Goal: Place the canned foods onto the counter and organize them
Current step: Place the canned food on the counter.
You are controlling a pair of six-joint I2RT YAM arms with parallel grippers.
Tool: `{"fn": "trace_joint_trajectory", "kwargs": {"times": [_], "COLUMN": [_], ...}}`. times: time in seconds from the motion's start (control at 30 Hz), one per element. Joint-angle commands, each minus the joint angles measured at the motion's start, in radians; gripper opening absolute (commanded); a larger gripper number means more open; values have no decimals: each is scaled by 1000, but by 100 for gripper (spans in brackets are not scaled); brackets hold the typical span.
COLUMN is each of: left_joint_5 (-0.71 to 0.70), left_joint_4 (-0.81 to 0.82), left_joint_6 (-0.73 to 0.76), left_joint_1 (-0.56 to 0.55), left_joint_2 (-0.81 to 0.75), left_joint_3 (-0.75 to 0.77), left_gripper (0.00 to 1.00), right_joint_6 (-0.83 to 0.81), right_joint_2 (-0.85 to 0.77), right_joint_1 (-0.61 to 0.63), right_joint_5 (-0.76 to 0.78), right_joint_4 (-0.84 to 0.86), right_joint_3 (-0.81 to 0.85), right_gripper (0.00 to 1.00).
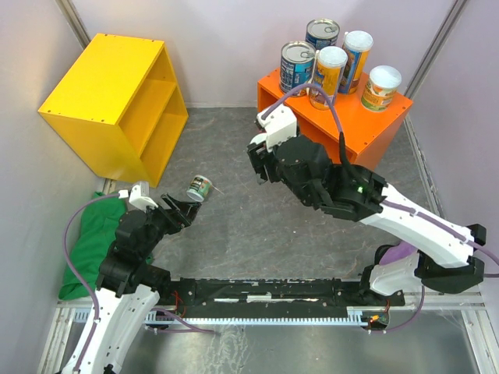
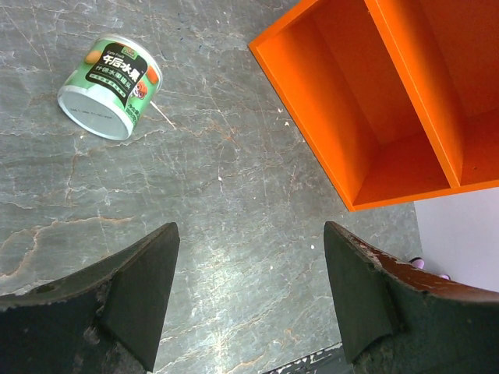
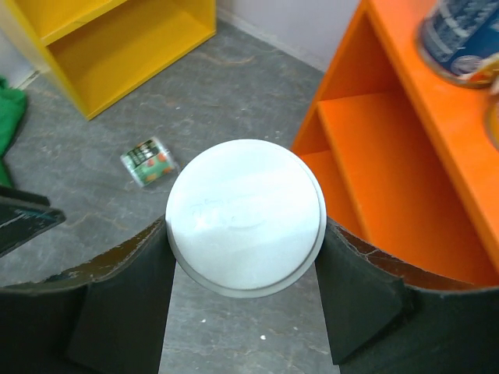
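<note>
Several canned foods stand on top of the orange counter, among them a blue tin, a slim white-lidded can and a short can. My right gripper hovers over the floor just left of the counter. In the right wrist view it is shut on a pale-lidded can, which is hidden in the top view. A green-labelled can lies on its side on the floor. My left gripper is open just short of it, and that can lies ahead of its fingers.
A yellow cabinet stands upright at the back left. A green cloth is bunched beside my left arm. The grey stone floor spreads between the arms. The counter's open shelves face the left arm.
</note>
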Motion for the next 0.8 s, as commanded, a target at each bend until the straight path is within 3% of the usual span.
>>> {"fn": "trace_joint_trajectory", "kwargs": {"times": [0.0, 0.77], "left_joint_5": [15, 3], "left_joint_4": [44, -8], "left_joint_6": [9, 13], "left_joint_1": [5, 5], "left_joint_2": [-2, -27], "left_joint_3": [8, 39], "left_gripper": [81, 81], "right_joint_6": [-56, -84], "right_joint_2": [-31, -54], "right_joint_1": [-34, -242], "right_joint_5": [110, 271], "right_joint_4": [0, 34], "right_joint_3": [98, 169], "right_gripper": [1, 2]}}
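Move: I'm already holding the white-lidded can in my right hand. The free patch of counter (the orange shelf's top) lies about 12 cm ahead, 22 cm to the right and 8 cm below. From that hand the yellow can stands some 18 cm ahead and 15 cm right; the squat can about 17 cm ahead and 27 cm right. For my left hand the patch is roughly 16 cm ahead, 37 cm right and 11 cm higher. Keeping the upright white-lidded can pinched, I swing my right hand about 11 cm to the right, reaching some 5 cm forward and rising about as much, towards the orange counter and the cans on it. My wrist turns roughly 20 degrees clockwise on the way; my fingers don't open. ##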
